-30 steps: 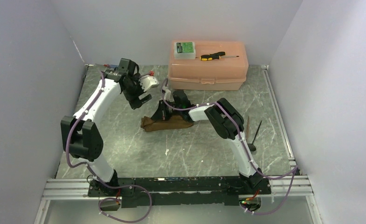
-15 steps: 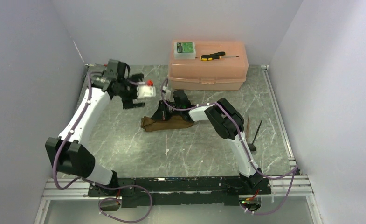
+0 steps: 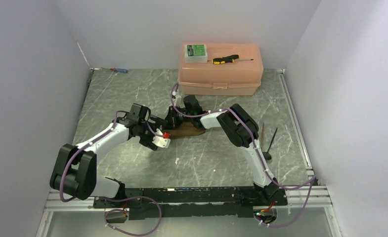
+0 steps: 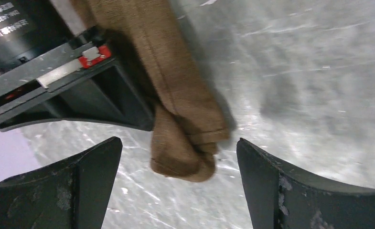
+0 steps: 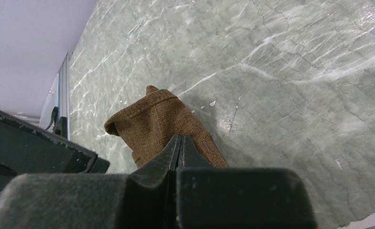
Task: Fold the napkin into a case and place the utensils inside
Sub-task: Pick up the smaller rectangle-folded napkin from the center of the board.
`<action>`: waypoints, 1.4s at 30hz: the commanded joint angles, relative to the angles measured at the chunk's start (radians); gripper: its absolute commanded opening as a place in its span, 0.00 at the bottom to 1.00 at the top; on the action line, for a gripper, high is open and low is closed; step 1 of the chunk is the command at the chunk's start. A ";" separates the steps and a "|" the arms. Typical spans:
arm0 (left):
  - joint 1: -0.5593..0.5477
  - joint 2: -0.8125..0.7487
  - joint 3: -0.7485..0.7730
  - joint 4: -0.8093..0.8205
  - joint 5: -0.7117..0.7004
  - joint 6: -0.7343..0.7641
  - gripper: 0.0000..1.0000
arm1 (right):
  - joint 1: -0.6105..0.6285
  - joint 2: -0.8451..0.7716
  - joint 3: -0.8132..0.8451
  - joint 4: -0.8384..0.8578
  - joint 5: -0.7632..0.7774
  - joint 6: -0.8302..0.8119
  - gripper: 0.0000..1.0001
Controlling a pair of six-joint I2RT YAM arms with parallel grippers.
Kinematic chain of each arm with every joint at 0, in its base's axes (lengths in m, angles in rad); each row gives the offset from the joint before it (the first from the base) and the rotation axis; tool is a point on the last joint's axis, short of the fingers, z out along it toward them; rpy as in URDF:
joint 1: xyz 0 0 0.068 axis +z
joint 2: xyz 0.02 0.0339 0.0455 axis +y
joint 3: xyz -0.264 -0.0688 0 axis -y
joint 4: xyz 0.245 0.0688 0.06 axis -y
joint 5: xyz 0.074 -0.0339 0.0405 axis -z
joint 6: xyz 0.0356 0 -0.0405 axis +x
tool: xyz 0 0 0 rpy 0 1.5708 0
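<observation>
The napkin is a folded brown cloth lying mid-table, its left end hidden under my left arm. My left gripper is low at that end and open. In the left wrist view the rolled cloth end lies between the fingertips of my left gripper, touching neither. My right gripper is shut, and its tips rest against the cloth with nothing seen between them. The utensils, thin and dark, lie near the right edge, away from both grippers.
A pink plastic box stands at the back with a small green-and-white box and a yellow-and-black screwdriver on its lid. A blue-and-red screwdriver lies in the back left corner. Walls close in on both sides.
My left arm has swung down from high at the back left to the napkin's left end, jaws still open. The right arm and the napkin have not moved.
</observation>
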 commanded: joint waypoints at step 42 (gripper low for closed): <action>-0.046 0.299 0.139 0.057 -0.211 -0.327 0.03 | -0.041 -0.019 -0.097 -0.116 0.017 -0.021 0.00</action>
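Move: Below the open left fingers and some 4 cm ahead, about level sideways, lies the left end of the folded napkin, 5 cm down. The shut right gripper's tips are roughly 6 cm ahead of the left hand, 4 cm to its right and 4 cm lower. A white scrap lies some 12 cm back and 10 cm right. From the right hand the napkin's end is about 4 cm left, 2 cm back, just below. Sinking about 4.5 cm and working forward about 5 cm, with a short draw back midway, the left hand brings its open fingers down around the napkin's left end, one on the far side, one on the near, then shuts them and pinches it. The wrist rolls slightly, its left side rising. The right gripper stays shut and nearly still, tips against the napkin beside the grip. ##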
